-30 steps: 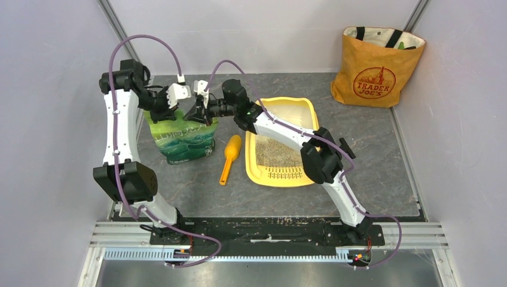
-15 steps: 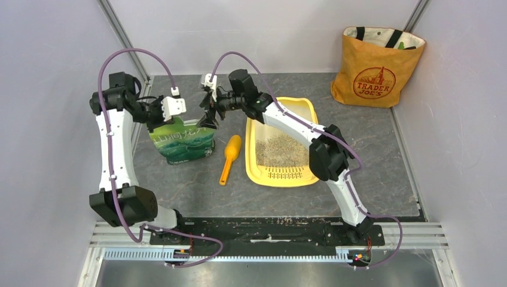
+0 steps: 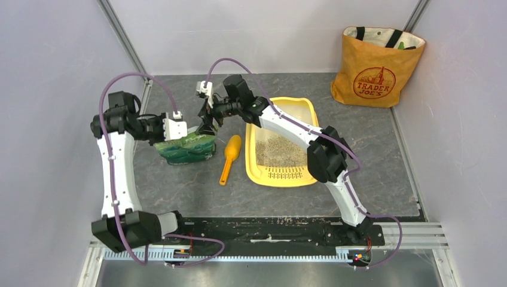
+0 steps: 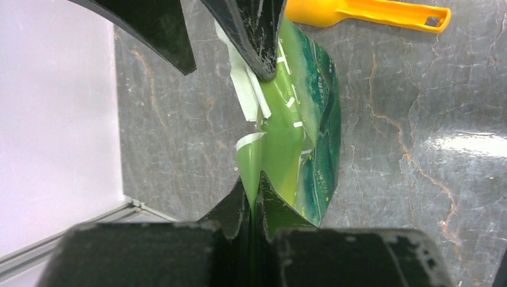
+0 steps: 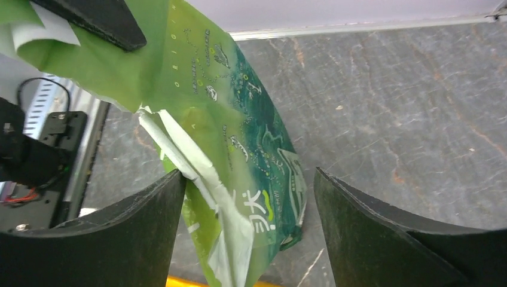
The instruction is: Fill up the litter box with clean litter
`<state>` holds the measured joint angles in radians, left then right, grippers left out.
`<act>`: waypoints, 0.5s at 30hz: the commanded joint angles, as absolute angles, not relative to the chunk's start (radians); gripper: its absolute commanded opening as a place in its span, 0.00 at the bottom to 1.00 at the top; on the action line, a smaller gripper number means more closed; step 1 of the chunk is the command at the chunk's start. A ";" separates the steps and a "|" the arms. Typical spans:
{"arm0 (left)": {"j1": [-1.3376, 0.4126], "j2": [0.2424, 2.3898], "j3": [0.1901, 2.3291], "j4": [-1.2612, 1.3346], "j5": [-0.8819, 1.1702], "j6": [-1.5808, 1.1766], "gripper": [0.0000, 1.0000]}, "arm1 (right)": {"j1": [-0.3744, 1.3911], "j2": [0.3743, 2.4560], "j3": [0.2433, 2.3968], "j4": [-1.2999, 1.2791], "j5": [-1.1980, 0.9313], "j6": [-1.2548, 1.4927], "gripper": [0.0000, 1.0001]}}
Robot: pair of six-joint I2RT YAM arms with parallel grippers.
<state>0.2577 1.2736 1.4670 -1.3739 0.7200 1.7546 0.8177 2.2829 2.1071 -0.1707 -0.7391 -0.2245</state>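
The green printed bag of clean litter stands upright on the table at the left. My left gripper is shut on the bag's top edge; the left wrist view shows its jaws pinched on the green film. My right gripper hangs open just above the bag's right end. In the right wrist view the bag lies between the spread jaws of that gripper, touching at most the left one. The yellow litter box stands to the right, with grey-beige litter in its near half.
An orange-yellow scoop lies between the bag and the litter box, also at the top of the left wrist view. An orange tote bag stands at the back right. Pale walls close in the left, back and right.
My right gripper opened and let go of the bag's top. The left gripper stayed shut on the top edge, and the bag stayed upright.
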 commanded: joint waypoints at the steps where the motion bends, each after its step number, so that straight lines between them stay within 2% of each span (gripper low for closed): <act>1: 0.262 1.165 1.389 -1.299 0.795 1.842 0.02 | 0.798 2.149 2.111 -0.184 -0.806 -0.099 0.85; 4: 0.262 1.132 1.367 -1.254 0.816 1.845 0.02 | 0.775 2.154 2.172 -0.181 -0.804 0.011 0.82; 6: 0.262 1.116 1.360 -1.224 0.829 1.832 0.02 | 0.769 2.170 2.207 -0.198 -0.798 0.051 0.74; 8: 0.262 1.107 1.354 -1.207 0.831 1.833 0.02 | 0.774 2.181 2.228 -0.228 -0.785 0.042 0.68; 15: 0.261 1.086 1.338 -1.187 0.831 1.844 0.02 | 0.827 2.239 2.321 -0.408 -0.700 -0.115 0.61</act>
<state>0.2623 1.1305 1.3342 -1.2346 0.7372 1.7962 0.7826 2.2246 2.2551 -0.3134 -0.7486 -0.0364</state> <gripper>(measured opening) 0.042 0.626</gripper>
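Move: The left hand already pinches the bag's near-left top corner; the bag's middle lies about 7 cm to its right, 1 cm ahead and 16 cm below. The right hand, fingers open and pointing left at the bag's mouth, has that middle some 8 cm to its left, 5 cm back and 12 cm down. From the right hand the scoop lies about 7 cm right, 5 cm back, and the litter box 26 cm right, level with it, both roughly 19 cm below. The right hand leaves the torn mouth of the bag and rises about 7.5 cm, almost straight up with a small drift to its right, its open fingers narrowing partway without shutting on anything. Meanwhile the left hand keeps its pinch on the bag's corner and stays nearly in place, easing back and up by only about a centimetre while it tips its fingertips up some 10 degrees. ##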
